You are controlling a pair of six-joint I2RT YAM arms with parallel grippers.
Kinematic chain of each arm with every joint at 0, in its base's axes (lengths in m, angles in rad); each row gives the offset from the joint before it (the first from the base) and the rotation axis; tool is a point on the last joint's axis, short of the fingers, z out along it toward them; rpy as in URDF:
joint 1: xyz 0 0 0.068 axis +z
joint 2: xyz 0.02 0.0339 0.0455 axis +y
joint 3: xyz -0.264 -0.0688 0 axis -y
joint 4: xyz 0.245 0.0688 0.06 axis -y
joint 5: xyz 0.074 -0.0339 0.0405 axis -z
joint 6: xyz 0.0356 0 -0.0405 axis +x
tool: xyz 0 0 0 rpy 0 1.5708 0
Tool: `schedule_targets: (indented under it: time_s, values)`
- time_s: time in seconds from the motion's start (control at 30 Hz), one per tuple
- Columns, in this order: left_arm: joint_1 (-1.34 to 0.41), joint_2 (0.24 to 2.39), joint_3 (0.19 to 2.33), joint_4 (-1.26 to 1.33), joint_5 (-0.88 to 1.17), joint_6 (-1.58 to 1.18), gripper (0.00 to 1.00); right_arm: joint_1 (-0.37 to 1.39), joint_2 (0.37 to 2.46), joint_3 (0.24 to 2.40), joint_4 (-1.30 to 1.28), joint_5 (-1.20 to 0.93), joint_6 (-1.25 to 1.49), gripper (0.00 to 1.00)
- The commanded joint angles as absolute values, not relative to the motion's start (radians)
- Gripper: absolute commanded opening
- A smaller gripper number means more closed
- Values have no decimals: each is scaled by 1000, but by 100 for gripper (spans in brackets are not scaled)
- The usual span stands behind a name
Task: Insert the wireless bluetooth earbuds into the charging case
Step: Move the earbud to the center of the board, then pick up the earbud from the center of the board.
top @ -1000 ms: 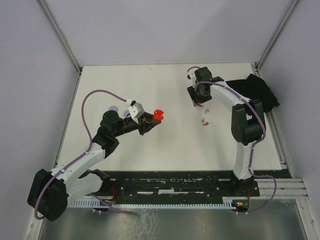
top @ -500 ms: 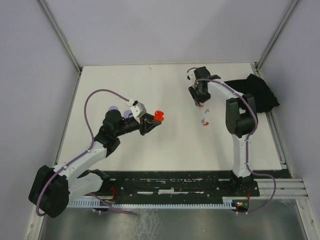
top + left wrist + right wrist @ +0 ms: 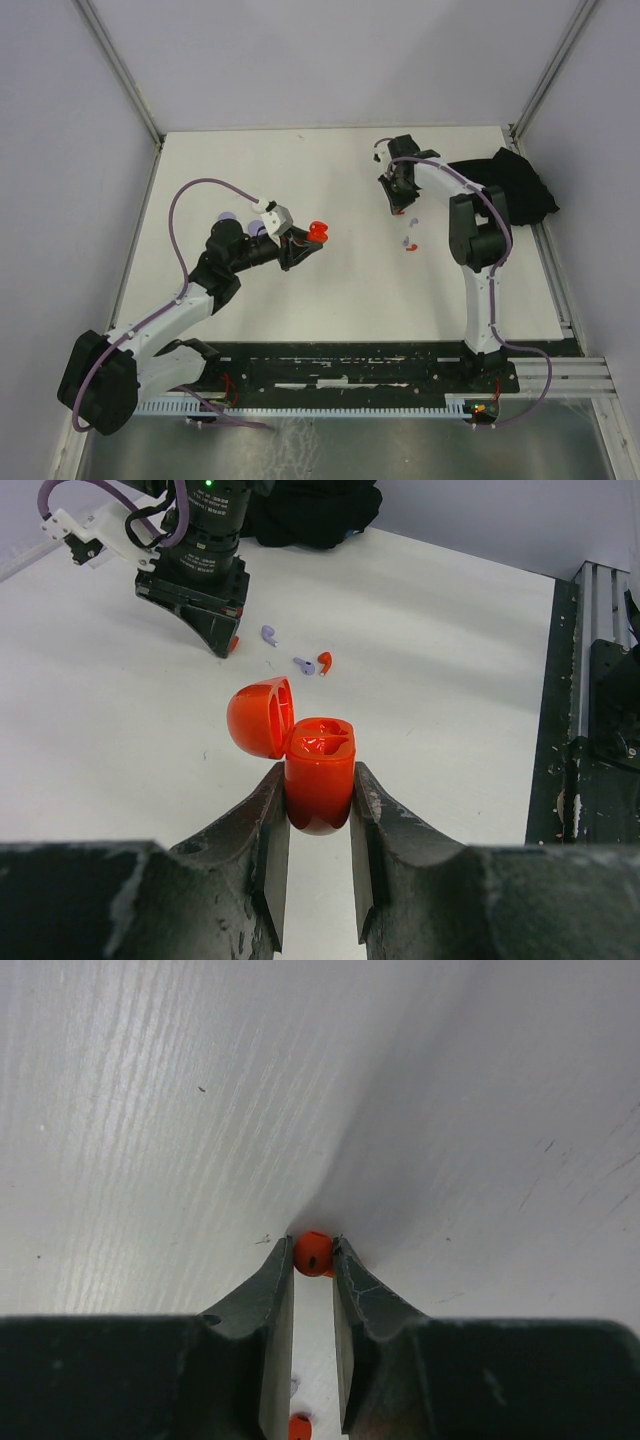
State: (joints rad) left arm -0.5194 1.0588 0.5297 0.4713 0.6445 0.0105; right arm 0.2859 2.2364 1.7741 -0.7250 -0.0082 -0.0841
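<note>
My left gripper [image 3: 303, 244] [image 3: 318, 798] is shut on the red charging case [image 3: 318, 232] [image 3: 320, 770]. It holds the case above the table with the lid [image 3: 260, 717] flipped open to the back. At the table surface near the back right, my right gripper [image 3: 400, 206] [image 3: 313, 1247] is shut on a small red earbud [image 3: 313, 1254], its tips pointing down. Another red earbud [image 3: 325, 661] [image 3: 411, 247] and two lilac earbuds [image 3: 268, 634] [image 3: 303, 666] lie loose on the table just beside the right gripper [image 3: 222, 645].
A black cloth [image 3: 515, 185] [image 3: 315, 510] lies at the back right corner. Lilac round cases [image 3: 228, 217] sit behind my left arm. A metal rail [image 3: 565, 680] runs along the table's right edge. Grey walls enclose the white table [image 3: 330, 300].
My right gripper's jaws have closed from partly open onto the red earbud, with the wrist lowering toward the table. The left gripper and the case have stayed put.
</note>
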Motion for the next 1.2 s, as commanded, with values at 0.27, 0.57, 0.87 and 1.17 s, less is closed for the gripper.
schedule_targets:
  time_s: [0.27, 0.57, 0.87, 1.17]
  values:
    - [-524, 1045, 558, 505, 641, 62, 3, 337, 2117, 1620, -759, -173, 149, 25]
    - [-527, 1035, 555, 515, 645, 52, 3, 384, 2043, 1500, -732, -148, 160, 43]
    - [-533, 1027, 551, 520, 647, 48, 3, 433, 1997, 1450, -744, -141, 154, 45]
    - [-537, 1023, 548, 529, 647, 43, 3, 451, 1963, 1493, -779, -42, 130, 45]
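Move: Your right fingers already hold the red earbud at the board; the clear patch towards the board's centre lies roughly 8 cm back and 4 cm to the left, about 1 cm lower. From this hand, one purple earbud lies about 3 cm back and 4 cm right, the other some 10 cm back and 2 cm right, with the second red one beside it, 12 cm back and 3 cm right. From the left hand, the patch is about 17 cm right, 2 cm back and 18 cm below. Keep the right fingers' pinch on the red earbud and slide it level along the board, back and to the left, bringing the fingers about 10 degrees nearer upright. Some 7 cm along, start opening the fingers to let the earbud go, and carry on low in the same direction to about 12 cm back and 6 cm left in all. ##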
